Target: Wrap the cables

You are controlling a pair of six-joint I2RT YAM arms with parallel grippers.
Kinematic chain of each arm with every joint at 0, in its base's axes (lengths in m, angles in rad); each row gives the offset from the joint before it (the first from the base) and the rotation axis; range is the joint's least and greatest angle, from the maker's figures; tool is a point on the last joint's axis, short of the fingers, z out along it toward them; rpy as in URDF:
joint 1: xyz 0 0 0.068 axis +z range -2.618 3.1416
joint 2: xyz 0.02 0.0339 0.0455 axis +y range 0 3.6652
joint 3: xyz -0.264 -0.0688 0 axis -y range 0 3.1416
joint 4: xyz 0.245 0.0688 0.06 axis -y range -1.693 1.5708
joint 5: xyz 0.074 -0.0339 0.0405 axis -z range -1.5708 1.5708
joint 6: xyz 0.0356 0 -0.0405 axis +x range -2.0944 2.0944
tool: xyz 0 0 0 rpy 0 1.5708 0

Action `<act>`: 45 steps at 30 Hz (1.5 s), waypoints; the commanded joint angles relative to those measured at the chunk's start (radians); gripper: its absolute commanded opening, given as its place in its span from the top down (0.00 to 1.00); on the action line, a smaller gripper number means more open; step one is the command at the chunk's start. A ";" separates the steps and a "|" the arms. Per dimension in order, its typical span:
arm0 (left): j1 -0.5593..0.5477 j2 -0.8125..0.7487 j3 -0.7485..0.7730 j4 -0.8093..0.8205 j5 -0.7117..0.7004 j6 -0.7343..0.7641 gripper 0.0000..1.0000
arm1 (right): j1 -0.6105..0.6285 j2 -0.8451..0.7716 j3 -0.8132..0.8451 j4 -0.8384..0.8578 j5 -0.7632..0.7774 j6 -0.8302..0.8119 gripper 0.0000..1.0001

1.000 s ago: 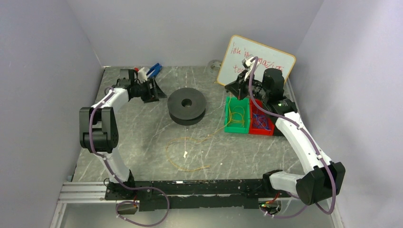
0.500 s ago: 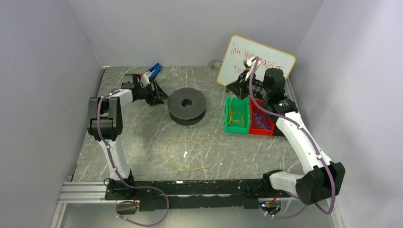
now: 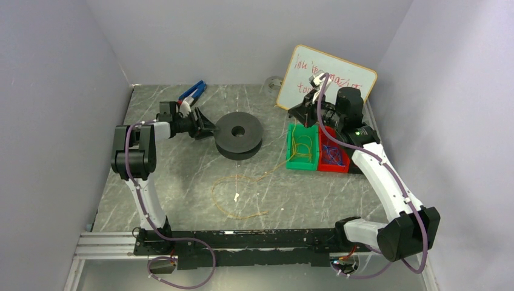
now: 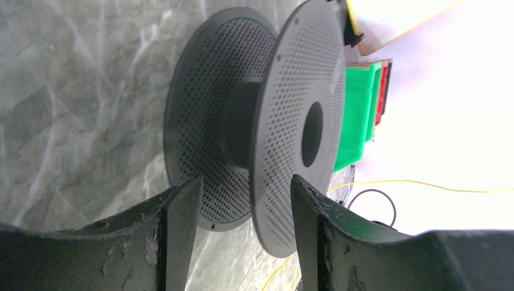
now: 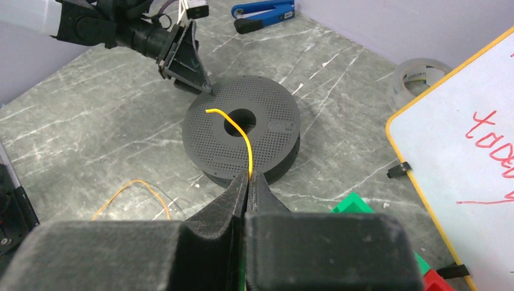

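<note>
A black spool [image 3: 238, 134] lies flat mid-table. My left gripper [image 3: 208, 128] is at its left rim, open, its fingers [image 4: 182, 224] straddling the edge of the top flange [image 4: 285, 121] without visibly touching it. My right gripper [image 3: 303, 111] hovers over the green bin [image 3: 292, 162], shut on the end of a yellow cable [image 5: 241, 132] that sticks up from its tips [image 5: 248, 176]. The cable trails from the bin area into loose tan loops [image 3: 239, 195] on the table in front of the spool. From the right wrist, the spool [image 5: 273, 115] and the left gripper [image 5: 200, 82] both show.
A red bin [image 3: 343, 168] with blue-purple wires adjoins the green one. A whiteboard [image 3: 327, 76] leans at the back right, with a tape roll [image 3: 273, 85] beside it. A blue tool [image 3: 193, 92] lies at the back left. Walls enclose the table on three sides.
My left gripper has come down and shifted slightly to the spool's rim, and its jaws have narrowed slightly. The right arm, spool and cable loops have not moved.
</note>
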 commanded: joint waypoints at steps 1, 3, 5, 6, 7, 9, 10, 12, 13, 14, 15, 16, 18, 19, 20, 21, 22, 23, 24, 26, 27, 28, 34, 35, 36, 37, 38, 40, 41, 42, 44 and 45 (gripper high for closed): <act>-0.004 -0.028 0.002 0.141 0.081 -0.078 0.42 | -0.004 0.002 0.009 0.014 -0.018 -0.017 1.00; -0.013 -0.021 0.013 0.144 0.092 -0.081 0.43 | -0.004 0.004 0.011 0.012 -0.018 -0.019 1.00; -0.025 -0.013 0.028 0.133 0.101 -0.076 0.45 | -0.004 0.006 0.012 0.010 -0.013 -0.022 1.00; -0.043 -0.007 0.039 0.115 0.105 -0.066 0.46 | -0.004 0.008 0.012 0.009 -0.011 -0.023 1.00; -0.052 -0.001 0.051 0.096 0.104 -0.053 0.46 | -0.004 0.008 0.014 0.007 -0.010 -0.024 1.00; -0.066 0.008 0.065 0.078 0.103 -0.037 0.51 | -0.004 0.010 0.015 0.005 -0.010 -0.025 1.00; -0.071 0.013 0.071 0.073 0.101 -0.033 0.56 | -0.004 0.011 0.014 0.006 -0.011 -0.025 1.00; -0.078 0.022 0.086 0.068 0.110 -0.031 0.69 | -0.004 0.014 0.016 0.003 -0.015 -0.029 1.00; -0.079 0.023 0.093 0.069 0.111 -0.029 0.78 | -0.004 0.016 0.015 0.001 -0.015 -0.033 1.00; -0.080 0.024 0.108 0.058 0.108 -0.020 0.87 | -0.004 0.018 0.016 0.000 -0.015 -0.036 1.00; -0.080 0.021 0.128 0.031 0.106 0.001 0.95 | -0.004 0.021 0.018 -0.004 -0.018 -0.041 1.00; -0.081 0.013 0.150 -0.003 0.112 0.031 0.97 | -0.004 0.023 0.018 -0.007 -0.022 -0.049 1.00; -0.089 -0.010 0.200 -0.078 0.119 0.110 0.97 | -0.003 0.028 0.017 -0.010 -0.031 -0.063 1.00; -0.097 -0.024 0.233 -0.158 0.113 0.169 0.97 | -0.002 0.029 0.016 -0.011 -0.039 -0.067 1.00; -0.107 -0.039 0.269 -0.225 0.108 0.260 0.98 | -0.002 0.032 0.017 -0.013 -0.046 -0.070 1.00; -0.120 -0.055 0.305 -0.298 0.093 0.323 0.97 | -0.003 0.034 0.018 -0.015 -0.052 -0.071 1.00; -0.138 -0.070 0.339 -0.359 0.076 0.396 0.97 | -0.003 0.036 0.019 -0.018 -0.058 -0.073 1.00; -0.164 -0.085 0.376 -0.439 0.066 0.489 0.97 | -0.003 0.038 0.022 -0.020 -0.066 -0.073 1.00; -0.194 -0.100 0.423 -0.543 0.030 0.597 0.97 | -0.003 0.037 0.023 -0.021 -0.073 -0.074 1.00; -0.273 -0.131 0.486 -0.692 -0.048 0.786 0.97 | -0.003 0.034 0.022 -0.022 -0.085 -0.078 1.00; -0.312 -0.147 0.505 -0.748 -0.107 0.863 0.97 | -0.003 0.031 0.024 -0.024 -0.088 -0.080 1.00; -0.357 -0.168 0.513 -0.790 -0.162 0.930 0.97 | -0.004 0.026 0.025 -0.026 -0.091 -0.083 1.00; -0.530 -0.270 0.452 -0.856 -0.353 1.093 0.97 | -0.008 0.014 0.029 -0.016 -0.082 -0.063 1.00; -0.541 -0.278 0.451 -0.864 -0.359 1.104 0.98 | -0.010 0.017 0.031 -0.012 -0.078 -0.053 1.00; -0.553 -0.283 0.449 -0.877 -0.376 1.117 0.97 | -0.013 0.021 0.036 -0.010 -0.072 -0.042 1.00; -0.576 -0.291 0.442 -0.882 -0.411 1.132 0.97 | -0.014 0.027 0.039 -0.009 -0.064 -0.032 1.00; -0.599 -0.301 0.429 -0.879 -0.448 1.150 0.98 | -0.018 0.036 0.044 -0.012 -0.059 -0.024 1.00; -0.637 -0.316 0.397 -0.869 -0.504 1.179 0.98 | -0.019 0.063 0.051 -0.009 -0.060 -0.005 1.00; -0.652 -0.320 0.390 -0.869 -0.519 1.181 0.98 | -0.019 0.081 0.054 -0.008 -0.060 0.004 1.00; -0.663 -0.320 0.384 -0.868 -0.524 1.178 0.97 | -0.020 0.109 0.060 -0.007 -0.060 0.026 1.00; -0.678 -0.318 0.384 -0.872 -0.534 1.173 0.97 | -0.020 0.159 0.078 -0.012 -0.080 0.053 1.00; -0.682 -0.318 0.382 -0.866 -0.536 1.167 0.97 | -0.020 0.182 0.089 -0.021 -0.089 0.058 1.00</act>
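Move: The spool's middle lies about 9 cm to the right of the open left hand, level with it fore and aft and some 3 cm lower; the hand is already at its left rim. The green bin stands about 33 cm to the right and 4 cm back, the blue stapler about 8 cm left and 16 cm ahead, and the loose yellow cable loop 9 cm right and 24 cm back. From the right hand the spool lies roughly 10 cm ahead, 15 cm left and 27 cm below. The left hand slides some 4 cm right over the spool's left rim while rising slightly, and shuts its fingers on the upper flange; it then lifts and sweeps right and back, ending about 16 cm right, 13 cm back and 12 cm up from where it began, while the wrist rolls some 80 degrees, clockwise as seen from behind the hand, and dips the fingers further down. Meanwhile the right hand keeps the yellow cable pinched near its end and sinks about 3 cm. ##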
